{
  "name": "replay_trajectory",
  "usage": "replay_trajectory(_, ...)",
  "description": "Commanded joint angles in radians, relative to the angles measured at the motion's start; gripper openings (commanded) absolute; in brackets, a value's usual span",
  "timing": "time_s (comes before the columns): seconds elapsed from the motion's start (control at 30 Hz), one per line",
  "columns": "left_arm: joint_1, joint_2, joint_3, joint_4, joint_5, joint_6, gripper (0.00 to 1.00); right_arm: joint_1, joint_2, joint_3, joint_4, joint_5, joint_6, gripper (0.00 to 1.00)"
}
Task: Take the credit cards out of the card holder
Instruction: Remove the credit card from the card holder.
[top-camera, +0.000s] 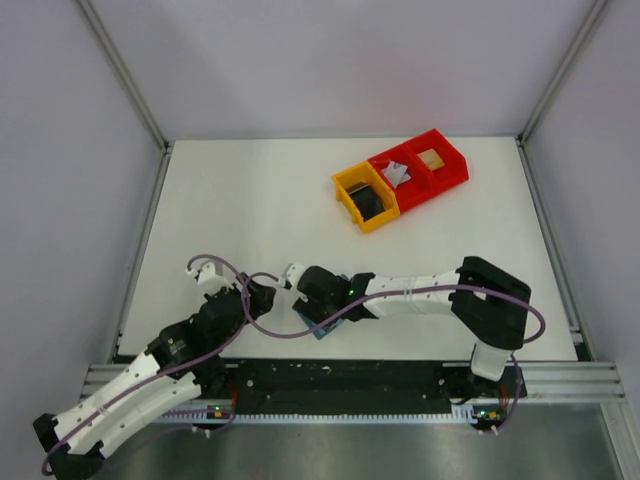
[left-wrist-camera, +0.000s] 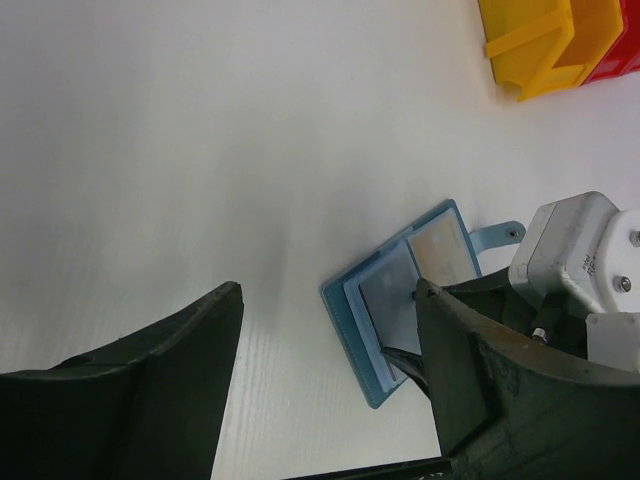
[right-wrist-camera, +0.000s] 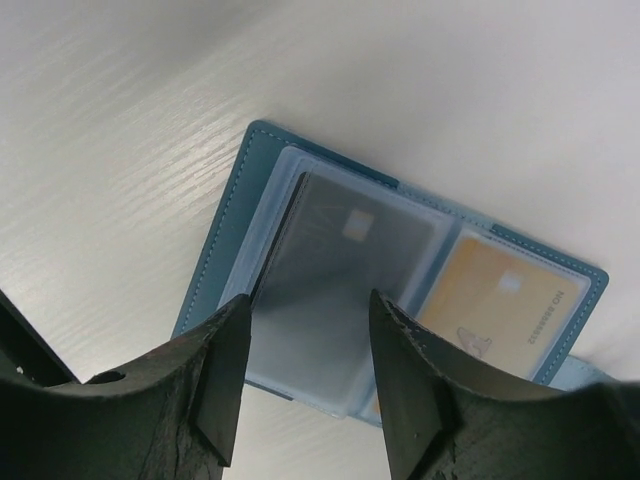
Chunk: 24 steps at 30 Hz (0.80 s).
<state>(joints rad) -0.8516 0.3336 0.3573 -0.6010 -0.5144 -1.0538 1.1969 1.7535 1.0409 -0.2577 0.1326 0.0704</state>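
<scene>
The teal-blue card holder (right-wrist-camera: 215, 255) lies open on the white table, partly under the right wrist in the top view (top-camera: 322, 329). Its clear sleeves hold credit cards: a dark grey card (right-wrist-camera: 340, 265) and a tan-yellow card (right-wrist-camera: 500, 300). My right gripper (right-wrist-camera: 310, 305) hovers just over the dark card's sleeve, open, one finger on either side of it. My left gripper (left-wrist-camera: 330, 295) is open wide and raised, to the left of the holder (left-wrist-camera: 365, 320), with nothing between its fingers. The holder's tab (left-wrist-camera: 495, 237) points away.
A yellow bin (top-camera: 362, 197) and two joined red bins (top-camera: 420, 168) stand at the back right of the table, with small items inside. The yellow bin (left-wrist-camera: 535, 45) also shows at the top right of the left wrist view. Grey walls enclose the table.
</scene>
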Motion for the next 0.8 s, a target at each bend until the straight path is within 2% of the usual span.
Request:
replay_trajectory(0.0,0.002,0.001,0.019,0.023,-0.013,0.003,0.74,0.013,0.057,0.039,-0.063,0.065,-0.012,0.49)
replay_trajectory(0.1,0.0,0.001,0.019,0.024,-0.01,0.005,0.74,0.013,0.066,0.045,-0.078,0.094,-0.015,0.43)
replay_trajectory(0.33,0.0,0.013,0.017,0.043,0.008,0.017,0.74,0.01,0.032,0.057,-0.08,0.127,-0.029,0.16)
replay_trajectory(0.43,0.0,0.027,0.017,0.055,0.019,0.024,0.74,0.009,0.008,0.065,-0.08,0.156,-0.037,0.09)
replay_trajectory(0.6,0.002,0.054,0.017,0.072,0.036,0.037,0.74,-0.014,-0.037,0.064,-0.081,0.222,-0.046,0.02)
replay_trajectory(0.77,0.0,0.076,0.017,0.09,0.054,0.051,0.74,-0.062,-0.068,0.05,-0.092,0.28,-0.043,0.0)
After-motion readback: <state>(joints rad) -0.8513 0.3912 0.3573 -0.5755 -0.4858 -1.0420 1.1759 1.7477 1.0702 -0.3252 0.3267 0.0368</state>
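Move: The clear leaf of the card holder lies right under the right fingertips, not 1 cm below them, with the dark card beneath it. The gold card sits about 4 cm ahead and 5 cm to the hand's right, and the holder's strap some 8 cm ahead and 10 cm right. From the left hand, the leaf is about 11 cm to the right, 2 cm ahead and 8 cm below. The clear leaf on the holder's near-left page gets pinched as the right fingers shut from about half open. They draw it forward and to the right, towards the gold card, about 4.5 cm in all, faster near the end with a rise of some 1 cm. The wrist tips about 10 degrees, swinging the fingertips forward. ##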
